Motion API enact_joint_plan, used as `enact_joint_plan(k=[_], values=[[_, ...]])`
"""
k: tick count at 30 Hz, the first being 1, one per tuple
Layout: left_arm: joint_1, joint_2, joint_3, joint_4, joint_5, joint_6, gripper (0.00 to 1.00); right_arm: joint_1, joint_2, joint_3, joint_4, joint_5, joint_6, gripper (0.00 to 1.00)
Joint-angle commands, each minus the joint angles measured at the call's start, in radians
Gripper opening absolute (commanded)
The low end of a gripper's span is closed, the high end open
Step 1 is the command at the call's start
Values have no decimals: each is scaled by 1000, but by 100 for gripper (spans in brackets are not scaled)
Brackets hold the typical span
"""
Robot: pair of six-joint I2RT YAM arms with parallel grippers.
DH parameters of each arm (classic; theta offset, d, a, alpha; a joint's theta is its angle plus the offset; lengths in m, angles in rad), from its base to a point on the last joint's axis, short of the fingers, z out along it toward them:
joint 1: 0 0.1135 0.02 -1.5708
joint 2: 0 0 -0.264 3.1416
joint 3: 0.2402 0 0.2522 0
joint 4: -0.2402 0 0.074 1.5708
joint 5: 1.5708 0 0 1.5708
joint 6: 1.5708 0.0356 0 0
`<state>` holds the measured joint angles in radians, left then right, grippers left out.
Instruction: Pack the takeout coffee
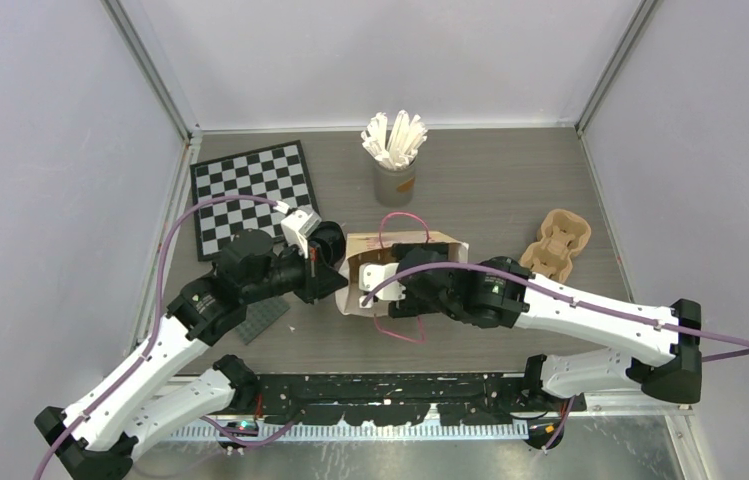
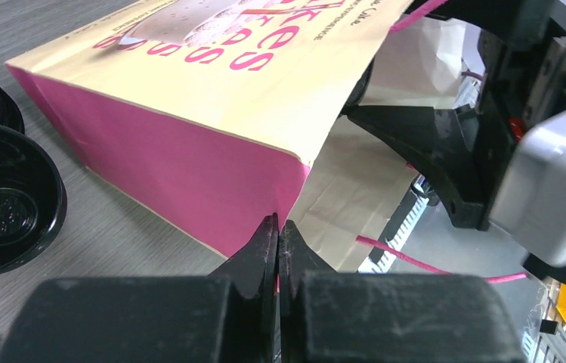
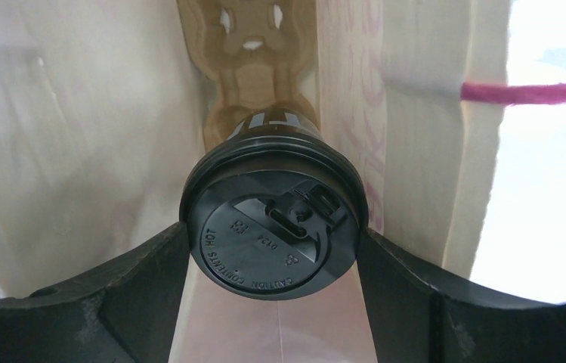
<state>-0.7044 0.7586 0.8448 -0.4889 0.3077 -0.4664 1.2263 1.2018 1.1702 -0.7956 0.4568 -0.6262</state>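
The pink paper bag [image 1: 440, 243] stands upright mid-table, with its mouth open. My left gripper [image 2: 279, 227] is shut on the rim at the bag's pink corner [image 2: 189, 174], and a pink sliver shows between its fingers. My right gripper [image 3: 273, 231] reaches into the bag, shut on a black takeout coffee cup [image 3: 272, 227]. A finger presses each side of the cup's round lid. Beyond that cup a brown pulp carrier [image 3: 253, 53] shows deep in the bag. In the left wrist view two more black round lids [image 2: 4, 204] sit on the table left of the bag.
A chessboard [image 1: 253, 195] lies at the back left. A grey cup of white wrapped sticks [image 1: 395, 165] stands behind the bag. A brown pulp carrier [image 1: 558, 243] rests to the right. A grey mat piece [image 1: 265, 318] lies under the left arm. Enclosure walls ring the table.
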Motion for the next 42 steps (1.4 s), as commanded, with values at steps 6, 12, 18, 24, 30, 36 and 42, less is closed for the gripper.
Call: enact_joint_plan(k=[6, 12, 18, 24, 30, 36, 42], values=[[2, -12, -1, 77, 50, -21, 0, -21, -30, -76, 62, -29, -105, 75], [3, -27, -30, 82, 76, -55, 0, -21, -39, -160, 158, 9, -177, 74], [3, -58, -52, 100, 87, -71, 0, -21, -26, -176, 165, 26, -169, 74], [3, -65, -54, 106, 95, -78, 0, -21, -27, -211, 211, 73, -197, 75], [3, -67, -56, 105, 97, -79, 0, -39, -19, -230, 246, 60, -216, 75], [3, -73, -57, 94, 105, -79, 0, -45, 6, -227, 252, 17, -221, 75], [3, -83, -62, 79, 111, -78, 0, -47, 24, -233, 273, 25, -229, 75]])
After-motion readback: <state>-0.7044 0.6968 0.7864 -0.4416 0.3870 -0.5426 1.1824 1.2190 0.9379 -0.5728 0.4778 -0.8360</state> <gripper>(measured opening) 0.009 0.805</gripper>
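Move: The right hand holds a lidded coffee cup just inside the mouth of the leaning bag. The near well of the tray in the bag lies about 8 cm ahead of this hand, 4 cm to its left and 11 cm below; the other lidded cup stands some 21 cm right, 6 cm ahead, 17 cm lower. The left hand already pinches the bag's left rim, the well being roughly 9 cm ahead, 11 right and 13 below; empty black cups stand about 14 cm ahead of that hand, 5 left, 20 below. Keeping its grip around the lidded cup, the right hand sinks about 5.5 cm into the bag towards the tray's near well, quickly at first, then easing forward some 2 cm and rolling roughly 10 degrees, its left side dipping. The shut left fingers keep the rim pinched and draw it back by nearly 2 cm. ##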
